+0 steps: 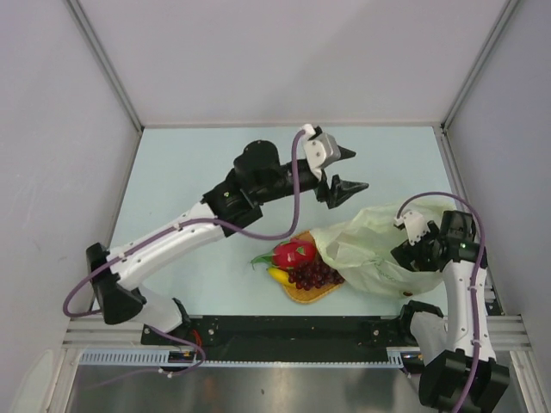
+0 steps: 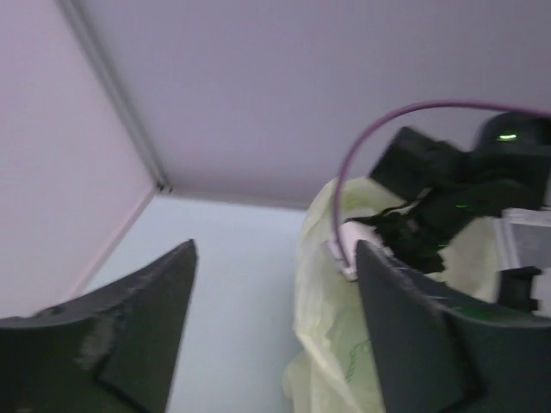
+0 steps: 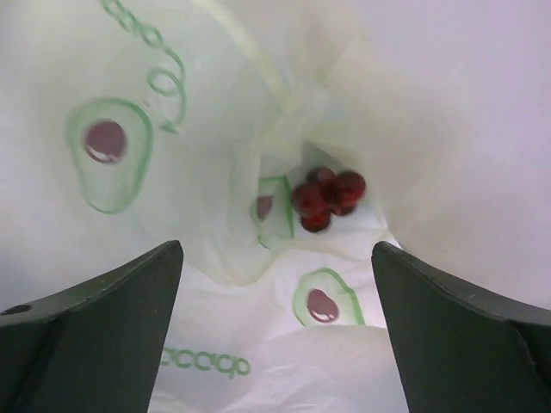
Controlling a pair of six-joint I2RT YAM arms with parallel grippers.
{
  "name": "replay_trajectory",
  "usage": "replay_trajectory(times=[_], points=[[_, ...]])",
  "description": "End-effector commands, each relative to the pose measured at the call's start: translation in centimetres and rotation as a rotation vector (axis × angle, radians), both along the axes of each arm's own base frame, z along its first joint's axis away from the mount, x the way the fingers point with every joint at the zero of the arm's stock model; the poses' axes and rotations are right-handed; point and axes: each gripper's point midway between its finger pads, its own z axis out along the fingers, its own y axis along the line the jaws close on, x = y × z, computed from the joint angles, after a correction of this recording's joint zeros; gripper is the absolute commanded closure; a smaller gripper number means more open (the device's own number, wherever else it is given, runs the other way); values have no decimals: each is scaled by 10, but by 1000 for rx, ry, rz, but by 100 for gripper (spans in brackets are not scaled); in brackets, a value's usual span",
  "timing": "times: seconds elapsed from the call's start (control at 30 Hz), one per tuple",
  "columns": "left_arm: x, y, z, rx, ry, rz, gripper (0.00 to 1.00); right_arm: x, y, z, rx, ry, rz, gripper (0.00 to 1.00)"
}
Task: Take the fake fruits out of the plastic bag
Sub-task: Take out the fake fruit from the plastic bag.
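The plastic bag (image 1: 370,245) lies crumpled at the right, its mouth toward the round orange mat (image 1: 310,295). On the mat sit the red-pink dragon fruit (image 1: 291,254), a yellow fruit (image 1: 277,275) and the dark grape bunch (image 1: 314,274), which is right at the bag's mouth. My left gripper (image 1: 357,169) hovers open above and behind the bag (image 2: 344,335), holding nothing. My right gripper (image 1: 406,255) is open over the bag's right end. In its wrist view the gripper (image 3: 277,258) spans the printed film (image 3: 215,172), and grapes (image 3: 327,198) show through the bag's opening.
Grey walls close the table on three sides. The right arm (image 2: 448,185) and its purple cable (image 2: 344,181) stand over the bag in the left wrist view. A metal rail (image 1: 293,327) runs along the near edge.
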Motion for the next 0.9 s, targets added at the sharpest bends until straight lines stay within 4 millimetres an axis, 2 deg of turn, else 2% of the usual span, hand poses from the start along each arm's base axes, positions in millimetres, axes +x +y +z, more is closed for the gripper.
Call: replay_trajectory(times=[0.0, 0.03, 0.07, 0.1, 0.17, 0.2, 0.23, 0.3, 0.33, 0.37, 0.43, 0.5, 0.53, 0.57, 0.6, 0.63, 0.7, 0.73, 0.8, 0.87], points=[[-35, -24, -54, 117, 10, -162, 32, 18, 20, 22, 161, -11, -43, 4], [-38, -30, -65, 142, 22, -186, 38, 20, 22, 24, 178, -6, -49, 7], [-43, -36, -75, 168, 9, -208, 48, 21, 28, 31, 206, -6, -22, 8], [-41, -47, -94, 204, 20, -201, 53, 21, 30, 33, 218, -7, -10, 9], [-51, -58, -113, 259, 36, -221, 60, 24, 36, 38, 245, -34, 8, 8], [-53, -65, -113, 266, 41, -227, 62, 25, 37, 41, 250, -43, 14, 7], [-52, -74, -127, 290, 53, -224, 63, 26, 39, 42, 252, -53, 26, 7], [-59, -83, -140, 301, 74, -229, 68, 25, 40, 39, 256, -38, 24, 7], [-54, -90, -151, 306, 77, -206, 69, 26, 39, 36, 258, -26, 11, 7], [-62, -95, -161, 323, 87, -215, 69, 29, 37, 36, 257, -31, -2, 8], [-60, -106, -185, 348, 96, -192, 70, 29, 35, 31, 263, -7, -30, 9], [-67, -117, -201, 358, 114, -198, 71, 31, 31, 29, 260, -2, -47, 9], [-69, -123, -205, 354, 118, -194, 73, 32, 28, 28, 252, 0, -62, 10], [-73, -131, -221, 371, 145, -182, 75, 34, 21, 26, 254, 3, -100, 10], [-75, -134, -227, 377, 156, -177, 75, 34, 18, 25, 259, 8, -118, 11], [-87, -139, -233, 384, 159, -194, 76, 34, 15, 23, 259, 13, -120, 12], [-94, -147, -251, 394, 151, -188, 77, 32, 7, 16, 257, 38, -137, 18], [-105, -152, -258, 399, 147, -200, 77, 34, -1, 14, 242, 32, -147, 21], [-107, -162, -281, 421, 144, -181, 77, 38, -25, 5, 223, 39, -244, 27], [-111, -169, -292, 423, 128, -171, 78, 46, -46, 4, 203, 1, -306, 28]])
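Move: From the left gripper, held high with its fingers open, the middle of the plastic bag is about 14 cm right, 6 cm back and 37 cm below; the basket is roughly 10 cm back, 4 cm left and 39 cm below. For the right gripper, open over the bag, the red fruit visible inside lies some 7 cm ahead, 2 cm left and 7 cm below, while the bag's middle is about 10 cm left, 1 cm ahead and 6 cm lower. Swing the left gripper down about 30 cm onto the bag beside the right gripper, also carrying it some 15 cm right and 10 cm back, tipping its fingers down 30 degrees and drawing them mostly shut. Keep the right gripper at the bag: lift it slightly forward and left, then ease it back right and down, rolling its left side up and narrowing the fingers a little. ##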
